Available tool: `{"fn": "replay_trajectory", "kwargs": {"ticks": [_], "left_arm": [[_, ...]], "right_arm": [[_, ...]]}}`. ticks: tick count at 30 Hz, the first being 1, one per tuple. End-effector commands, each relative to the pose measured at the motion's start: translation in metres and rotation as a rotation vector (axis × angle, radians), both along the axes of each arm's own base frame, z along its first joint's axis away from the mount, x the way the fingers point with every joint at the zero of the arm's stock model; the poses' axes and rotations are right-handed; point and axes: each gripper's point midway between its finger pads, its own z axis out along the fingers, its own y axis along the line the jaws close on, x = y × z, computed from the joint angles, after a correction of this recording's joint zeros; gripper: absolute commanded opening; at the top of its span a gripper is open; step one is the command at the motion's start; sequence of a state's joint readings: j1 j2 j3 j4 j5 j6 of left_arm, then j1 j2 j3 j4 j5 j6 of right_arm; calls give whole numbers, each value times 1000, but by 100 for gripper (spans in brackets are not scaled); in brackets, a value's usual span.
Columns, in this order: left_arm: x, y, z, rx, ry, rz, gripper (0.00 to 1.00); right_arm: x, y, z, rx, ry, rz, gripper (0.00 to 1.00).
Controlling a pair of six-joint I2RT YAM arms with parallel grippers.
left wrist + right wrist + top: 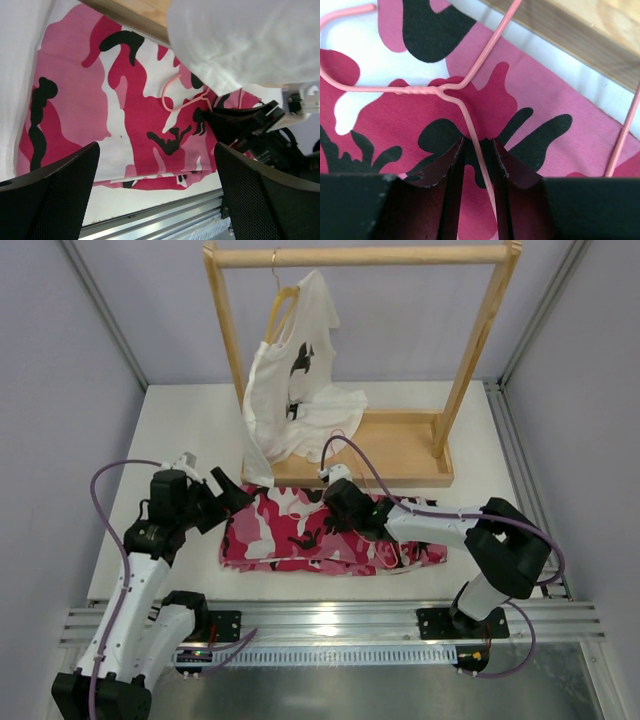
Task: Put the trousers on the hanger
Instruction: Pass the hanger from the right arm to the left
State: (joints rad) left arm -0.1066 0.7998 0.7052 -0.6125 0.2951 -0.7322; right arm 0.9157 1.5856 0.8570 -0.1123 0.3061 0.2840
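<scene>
The trousers, in pink, white and black camouflage print, lie folded flat on the table in front of the rack. The thin pink wire hanger rests on top of them, its curled hook pointing to the left. My right gripper is low over the middle of the cloth. Its jaws stand slightly apart astride one wire arm of the hanger, with a gap on each side of the wire. My left gripper hangs wide open above the left end of the trousers, holding nothing.
A wooden rack stands behind the trousers, its base board close to the hanger. A white T-shirt with a black print hangs from a wooden hanger and droops onto the base. An aluminium rail runs along the near table edge.
</scene>
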Motion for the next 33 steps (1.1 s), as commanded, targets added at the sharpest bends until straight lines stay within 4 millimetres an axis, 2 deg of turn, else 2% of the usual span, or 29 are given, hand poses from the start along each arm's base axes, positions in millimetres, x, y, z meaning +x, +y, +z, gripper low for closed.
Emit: {"fn": "replay_trajectory", "kwargs": {"ticks": [1, 6, 8, 9, 11, 15, 16, 21, 25, 28, 29, 31, 32, 33], "left_arm": [[-10, -2, 23, -19, -46, 17, 96], [-15, -10, 27, -53, -45, 1, 94], [-17, -15, 27, -63, -46, -10, 93], [-20, -18, 28, -77, -44, -12, 93], [-23, -22, 29, -96, -52, -15, 93], [-22, -35, 33, -157, -65, -9, 94], [-22, -40, 34, -174, -63, -22, 94], [-15, -62, 36, -200, -52, -63, 98], [-5, -84, 47, -255, -90, -98, 99], [-3, -100, 58, -273, -120, -117, 100], [-7, -112, 64, -283, -133, -149, 100], [-2, -121, 67, -252, -143, -145, 100], [-8, -131, 63, -234, -129, -172, 100], [-5, -134, 62, -211, -130, -162, 100]], "right_arm": [[5, 6, 2, 17, -23, 20, 29], [6, 5, 4, 26, -31, 7, 22], [6, 1, 5, 20, -34, -8, 14], [7, 1, 13, 37, -45, -18, 8], [5, -1, 22, 69, -51, -31, 4], [1, 1, 53, 171, -65, -33, 4], [0, 1, 67, 209, -78, -33, 4], [-12, 4, 95, 314, -88, -9, 4], [-19, 2, 94, 343, -67, -9, 4], [-24, -2, 94, 358, -65, -13, 4], [-25, -3, 94, 362, -64, -15, 4], [-28, -6, 96, 374, -69, -15, 4], [-29, -7, 96, 375, -66, -14, 4], [-30, -8, 97, 379, -66, -13, 4]]}}
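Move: The hanger lies on the trousers, its lower side wire running between the right hand's slightly open fingertips; the hook is roughly 8 cm to that hand's left and 2 cm ahead. The trousers' middle is 3 cm back and 2 cm below, the rack's front rail 8 cm ahead and 2 cm right. From the left hand, the hook lies about 16 cm right, 5 cm ahead and 13 cm below; the shirt's lower corner hangs some 7 cm ahead and 5 cm right. The hanger's side wire, close to the neck, is pinched as the right fingers close, then raised about 9 cm off the trousers; the hand rolls some 15 degrees, left side up, sinks slightly and draws back 3 cm. Meanwhile the left hand, fingers kept wide open, first rises and backs a little, then travels roughly 12 cm right towards the hook, rolling its left side down and turning slightly clockwise. ##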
